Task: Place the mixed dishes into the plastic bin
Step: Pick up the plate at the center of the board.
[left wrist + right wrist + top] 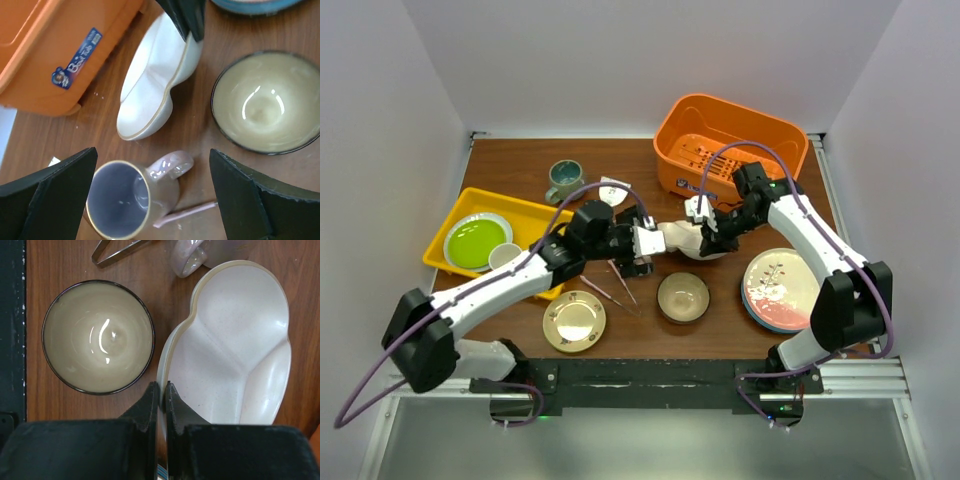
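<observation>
My right gripper [162, 386] is shut on the rim of the white divided dish [235, 345], which is held up above the table; both show in the top view, the gripper [705, 232] and the dish [680, 240]. My left gripper [152, 167] is open, its jaws on either side of a lavender mug [132, 197] standing upright, not touching it; in the top view the gripper [642, 250] is just left of the dish. The orange bin [730, 145] stands at the back right. A bronze bowl [683, 297] sits in front of the dish.
A pink floral plate [780, 288] lies at the right. A cream plate [574, 320] is at the front left. A yellow tray [535, 215] holds a lime-green plate [477, 243] and a small cup [503, 257]. A teal mug [564, 178] stands at the back. Thin pink tongs [615, 285] lie under my left gripper.
</observation>
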### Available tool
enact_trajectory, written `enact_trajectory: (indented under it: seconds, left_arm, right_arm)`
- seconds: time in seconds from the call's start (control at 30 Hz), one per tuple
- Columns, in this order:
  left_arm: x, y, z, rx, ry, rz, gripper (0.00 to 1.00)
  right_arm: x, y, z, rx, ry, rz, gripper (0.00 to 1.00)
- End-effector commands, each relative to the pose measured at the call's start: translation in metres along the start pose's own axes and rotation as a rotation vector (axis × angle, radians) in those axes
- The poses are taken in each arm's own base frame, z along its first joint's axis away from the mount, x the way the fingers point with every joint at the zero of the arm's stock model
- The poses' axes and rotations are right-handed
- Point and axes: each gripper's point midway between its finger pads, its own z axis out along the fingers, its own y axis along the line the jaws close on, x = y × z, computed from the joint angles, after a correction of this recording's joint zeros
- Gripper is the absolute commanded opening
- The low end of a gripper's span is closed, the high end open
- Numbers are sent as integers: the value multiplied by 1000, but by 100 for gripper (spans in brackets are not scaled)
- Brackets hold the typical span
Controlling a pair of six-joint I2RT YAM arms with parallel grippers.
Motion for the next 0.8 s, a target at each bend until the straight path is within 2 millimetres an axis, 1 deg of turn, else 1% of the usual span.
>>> enact_trajectory:
  seconds: [0.0,0.07,0.13,0.17,0.23,0.27,0.3,0.33,0.37,0.47,0.63,0.77]
  left_arm:
    - [-22,13,23,60,-81,303,100]
    - [-21,14,37,88,-75,309,98]
    - [-18,12,46,115,-74,312,96]
    - [-18,10,53,139,-81,307,95]
    - [-19,7,60,164,-89,292,91]
    - [-19,5,66,189,-99,285,86]
    - [-18,3,69,200,-95,277,83]
    - [-20,5,71,201,-99,274,80]
    - [-13,2,76,219,-81,261,73]
    - [-4,0,82,234,-52,246,66]
    - [2,-2,88,239,-39,242,65]
    - [13,-6,93,247,-11,234,64]
  right_arm:
    - [-40,-10,-20,49,-133,-149,0]
    - [-38,-7,-20,42,-135,-148,0]
    - [-38,-6,-20,41,-137,-155,0]
    - [-37,-5,-21,41,-139,-152,0]
    - [-36,-4,-21,38,-145,-155,0]
    - [-35,-4,-21,38,-146,-153,0]
    - [-35,-4,-21,35,-147,-158,0]
    - [-35,-4,-23,36,-155,-156,0]
    - [-34,-3,-24,32,-158,-150,0]
    - [-36,-2,-28,32,-172,-155,0]
    - [-42,1,-32,38,-190,-173,0]
    - [-42,4,-33,29,-195,-174,0]
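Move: The three-part plate is already off the board, tipped steeply in the right gripper, its middle about 11 cm to the left hand's right, 3 cm ahead and 8 cm lower. From the left hand the mug sits some 6 cm left, level fore and aft, 13 cm down; the brown bowl 9 cm right, 13 cm back, 14 cm down. From the right hand the plate's middle lies roughly 6 cm ahead, 3 cm left, 5 cm below. The plate's free left lobe is what the left hand comes for: it goes right and down about 6 cm each, with some 3 cm forward, turning about 15 degrees clockwise and narrowing its wide-open fingers by a third, then ends straight down, fingers to either side of the rim. The right gripper keeps its pinch on the near rim and eases about 1.5 cm right. ##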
